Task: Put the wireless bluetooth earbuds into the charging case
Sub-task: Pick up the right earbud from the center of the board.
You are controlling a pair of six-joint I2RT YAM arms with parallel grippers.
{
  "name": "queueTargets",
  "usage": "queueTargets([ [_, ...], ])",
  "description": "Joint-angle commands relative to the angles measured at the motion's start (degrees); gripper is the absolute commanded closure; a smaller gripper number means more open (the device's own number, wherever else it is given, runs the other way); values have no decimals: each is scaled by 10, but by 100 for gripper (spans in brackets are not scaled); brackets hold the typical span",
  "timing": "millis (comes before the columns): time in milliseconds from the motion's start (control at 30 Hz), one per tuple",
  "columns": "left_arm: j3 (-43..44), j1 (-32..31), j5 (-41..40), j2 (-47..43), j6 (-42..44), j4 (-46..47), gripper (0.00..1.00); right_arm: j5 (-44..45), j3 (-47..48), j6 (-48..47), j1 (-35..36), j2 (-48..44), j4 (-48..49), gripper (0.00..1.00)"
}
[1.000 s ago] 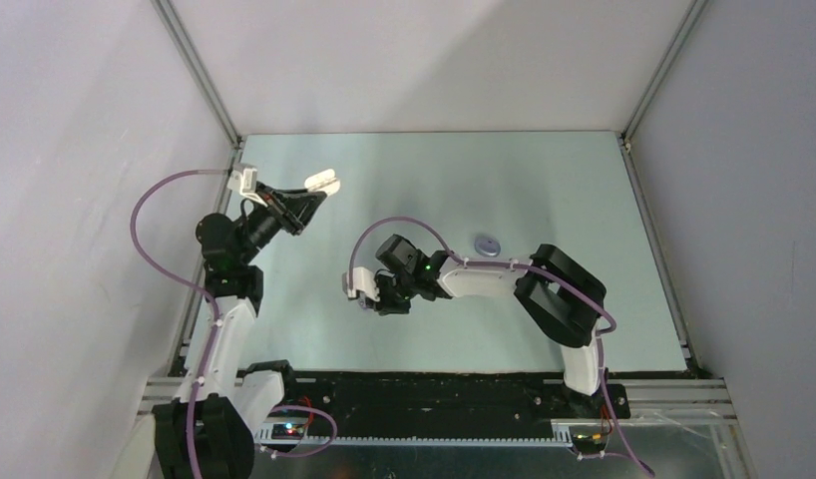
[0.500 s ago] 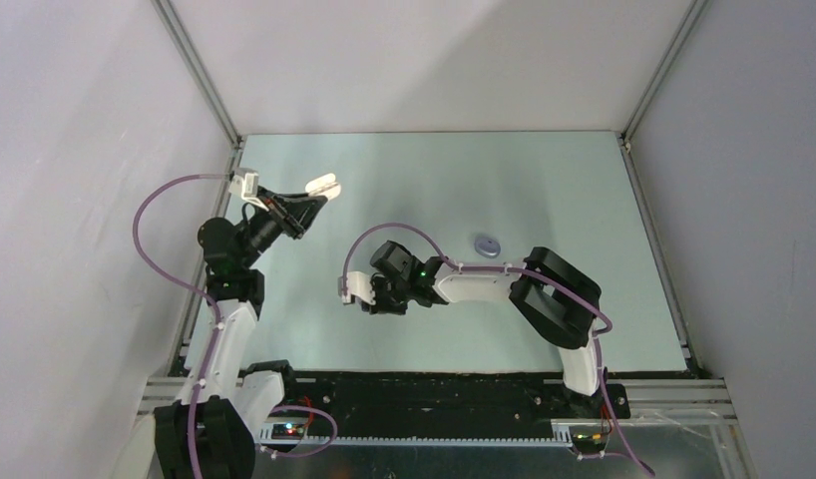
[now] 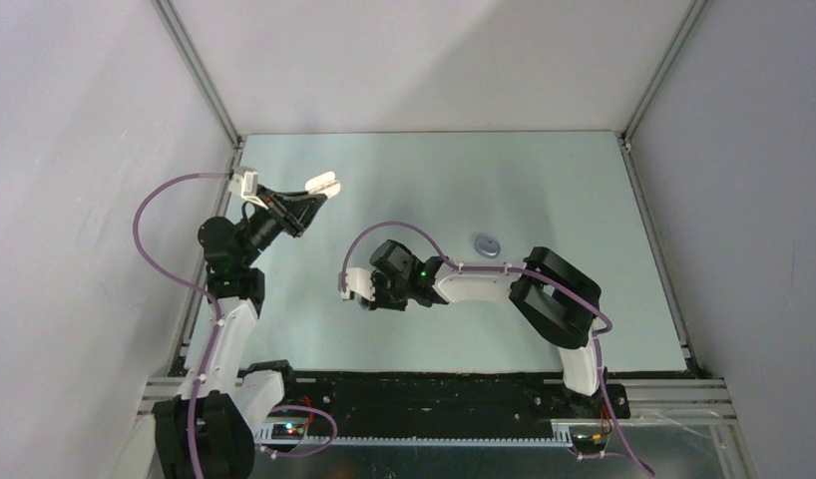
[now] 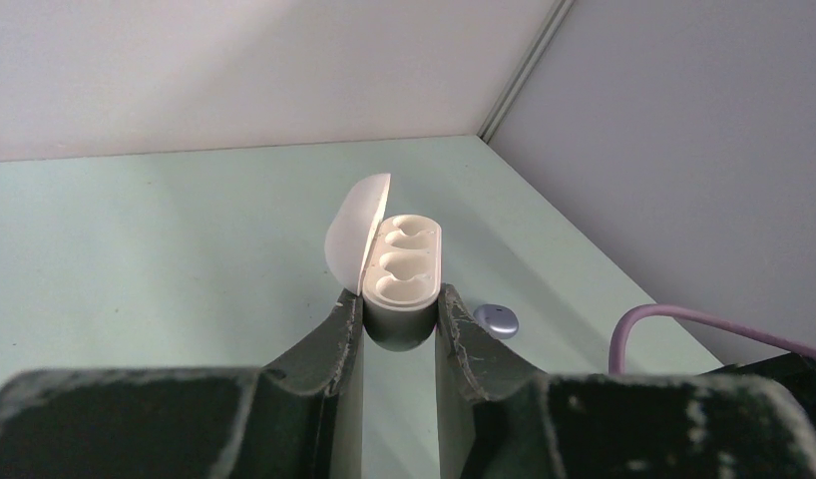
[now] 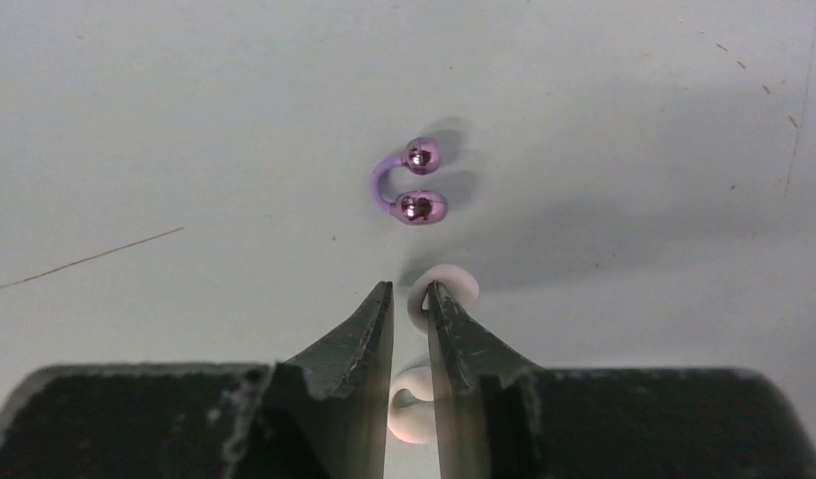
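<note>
My left gripper point(image 4: 399, 299) is shut on the white charging case point(image 4: 402, 267), held above the table with its lid swung open to the left and two bare sockets showing. From above, the case point(image 3: 324, 183) hangs at the back left. My right gripper point(image 5: 411, 289) hovers low over the table, its jaws a narrow gap apart and pinching nothing. One white earbud point(image 5: 452, 287) lies against the right fingertip. Another white bud point(image 5: 412, 414) shows through the gap between the fingers. A purple clip-on earbud, two shiny balls on a curved band, lies just beyond the tips.
A closed purple case point(image 3: 487, 243) lies on the pale green table point(image 3: 544, 180) behind the right forearm; it also shows in the left wrist view as the purple case point(image 4: 496, 319). Grey walls with metal corner posts point(image 3: 197, 70) enclose the table. Purple cables loop off both arms.
The right gripper has shifted slightly forward over the buds and its jaws have parted a little. The left arm with the case has not moved.
</note>
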Motion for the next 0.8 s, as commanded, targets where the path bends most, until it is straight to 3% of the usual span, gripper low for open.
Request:
queueTargets([
  [0, 2, 5, -1, 5, -7, 26, 100, 43, 1, 10, -6, -10, 29, 80],
  [367, 16, 4, 0, 8, 8, 3, 100, 79, 2, 11, -15, -14, 51, 86],
  [533, 16, 4, 9, 10, 18, 1, 100, 63, 2, 16, -24, -34, 36, 97],
  [600, 11, 4, 40, 16, 28, 33, 100, 22, 5, 25, -41, -74, 7, 100],
  [767, 10, -6, 137, 70, 5, 149, 100, -210, 12, 66, -137, -191, -60, 100],
])
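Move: The middle white earbud lies right at the right fingertips, about 1 cm ahead of the hand point and 1 cm below it. The purple earbud stands some 4 cm to the hand's left, level fore and aft, and the other white earbud about 4 cm to its right. From the raised left hand, which still holds the open white case, the middle white earbud is roughly 8 cm back, 10 cm right and 27 cm down. Sweep the right gripper forward about 3.5 cm, low over the board, turning slightly clockwise and closing the fingers as you go, until they pinch the middle white earbud. Then lift it promptly, about 4 cm, easing to the right, away from the two earbuds left on the board. ##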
